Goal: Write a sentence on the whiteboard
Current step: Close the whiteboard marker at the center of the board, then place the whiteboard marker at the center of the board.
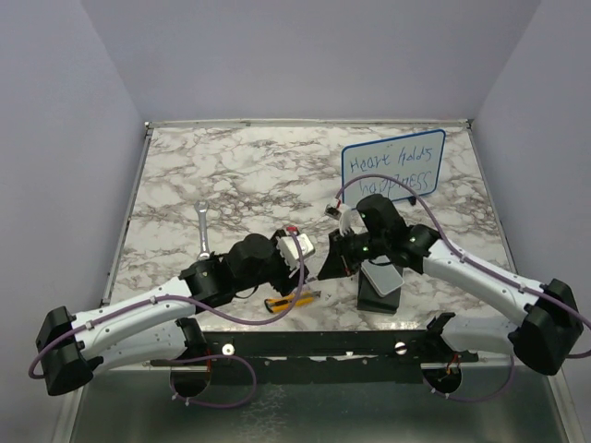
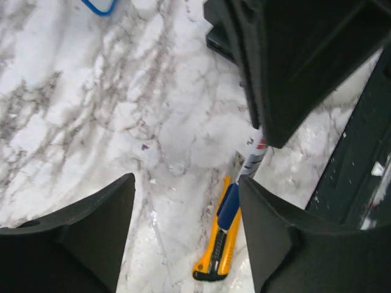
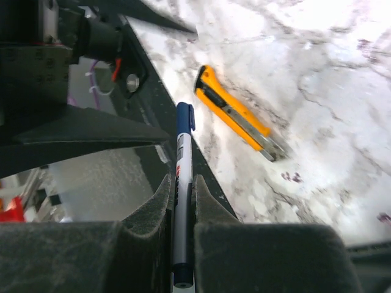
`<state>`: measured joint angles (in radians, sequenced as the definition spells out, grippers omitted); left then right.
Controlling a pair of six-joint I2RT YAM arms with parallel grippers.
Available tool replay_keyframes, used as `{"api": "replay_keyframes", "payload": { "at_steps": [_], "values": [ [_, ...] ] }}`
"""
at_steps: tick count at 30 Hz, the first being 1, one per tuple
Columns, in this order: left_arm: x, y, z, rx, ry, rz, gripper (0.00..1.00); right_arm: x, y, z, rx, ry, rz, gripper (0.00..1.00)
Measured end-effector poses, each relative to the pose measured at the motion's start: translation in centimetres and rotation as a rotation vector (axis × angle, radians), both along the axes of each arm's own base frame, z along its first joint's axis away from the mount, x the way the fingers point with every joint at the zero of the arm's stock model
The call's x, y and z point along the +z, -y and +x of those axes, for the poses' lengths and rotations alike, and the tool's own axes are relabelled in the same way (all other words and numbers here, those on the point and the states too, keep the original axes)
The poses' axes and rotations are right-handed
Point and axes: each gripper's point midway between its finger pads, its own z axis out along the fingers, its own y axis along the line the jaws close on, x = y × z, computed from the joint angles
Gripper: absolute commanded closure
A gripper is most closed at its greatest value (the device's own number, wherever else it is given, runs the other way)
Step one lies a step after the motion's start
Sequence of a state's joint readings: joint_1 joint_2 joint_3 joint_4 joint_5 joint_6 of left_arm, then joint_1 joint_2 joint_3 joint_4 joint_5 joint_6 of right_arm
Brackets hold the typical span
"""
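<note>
The whiteboard (image 1: 392,164) stands at the back right, blue-framed, with the sentence (image 1: 390,171) on it in two lines of blue handwriting. One blue corner of the whiteboard (image 2: 101,6) shows in the left wrist view. My right gripper (image 3: 182,183) is shut on a white marker (image 3: 182,207) whose blue cap (image 3: 185,119) points left toward my left gripper. My left gripper (image 2: 186,183) is open with nothing between its fingers (image 2: 91,232). It sits just left of the capped end of the marker (image 2: 252,160). In the top view the left gripper (image 1: 307,266) and right gripper (image 1: 326,266) nearly meet at the centre front.
A yellow utility knife (image 1: 294,300) lies near the front edge, right under the marker's cap (image 2: 229,204). A steel wrench (image 1: 203,231) lies to the left. A pale grey rounded box (image 1: 381,281) sits beneath the right arm. A black rail (image 1: 314,343) runs along the front.
</note>
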<state>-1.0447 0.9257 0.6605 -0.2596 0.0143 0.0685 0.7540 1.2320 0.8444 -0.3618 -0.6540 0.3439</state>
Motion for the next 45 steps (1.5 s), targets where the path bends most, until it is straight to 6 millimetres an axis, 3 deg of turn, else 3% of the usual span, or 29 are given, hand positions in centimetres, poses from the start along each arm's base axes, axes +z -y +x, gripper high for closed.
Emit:
{"api": "replay_keyframes", "payload": {
  "at_steps": [2, 4, 12, 17, 22, 24, 26, 31, 37, 40, 45],
  "values": [
    [1.4, 0.0, 1.0, 0.039, 0.047, -0.038, 0.09, 0.6, 0.8, 0.3, -0.047, 0.038, -0.030, 0.99],
    [2.4, -0.2, 1.7, 0.074, 0.084, -0.064, 0.04, 1.0, 1.7, 1.0, -0.110, 0.079, -0.067, 0.99],
    [3.3, -0.8, 2.7, 0.147, 0.104, -0.090, 0.01, 1.2, 5.2, 4.8, -0.398, 0.212, -0.186, 0.99],
    [3.7, -1.8, 4.4, 0.238, 0.065, -0.116, 0.01, -0.5, 5.9, 6.1, -0.508, 0.239, -0.172, 0.99],
    [3.5, -7.1, 10.0, 0.524, -0.007, -0.168, 0.01, -3.5, 5.6, 6.5, -0.570, 0.232, -0.114, 0.99],
    [3.2, -10.1, 12.2, 0.661, -0.030, -0.192, 0.01, -4.4, 5.3, 6.7, -0.583, 0.238, -0.096, 0.99],
    [3.2, -12.3, 13.4, 0.757, -0.044, -0.217, 0.01, -5.0, 4.8, 7.2, -0.597, 0.249, -0.076, 0.99],
    [3.2, -15.3, 14.8, 0.888, -0.055, -0.247, 0.01, -6.7, 3.6, 8.9, -0.623, 0.268, -0.082, 0.99],
    [3.2, -16.3, 15.1, 0.929, -0.050, -0.249, 0.01, -8.9, 2.9, 10.1, -0.636, 0.264, -0.122, 0.86],
    [3.2, -16.7, 15.2, 0.946, -0.051, -0.254, 0.01, -8.9, 2.2, 10.8, -0.642, 0.258, -0.115, 0.81],
    [3.2, -18.1, 15.6, 0.995, -0.051, -0.262, 0.01, -9.2, 1.8, 11.1, -0.656, 0.233, -0.123, 0.55]
  ]
}}
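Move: The right hand holds the capped marker. The open table spot it heads for is about 13 cm ahead of it, not off to either side, and 10 cm down. From that hand, the yellow knife lies some 7 cm left and level fore and aft, and the black case about 16 cm right and 4 cm ahead, both roughly 10 cm below. From the left hand, that spot is about 11 cm ahead, 7 cm right and 10 cm down. Right hand lowers the marker 9 cm, 11 forward, and opens; left opens fully, swinging some 24 cm forward-left. ##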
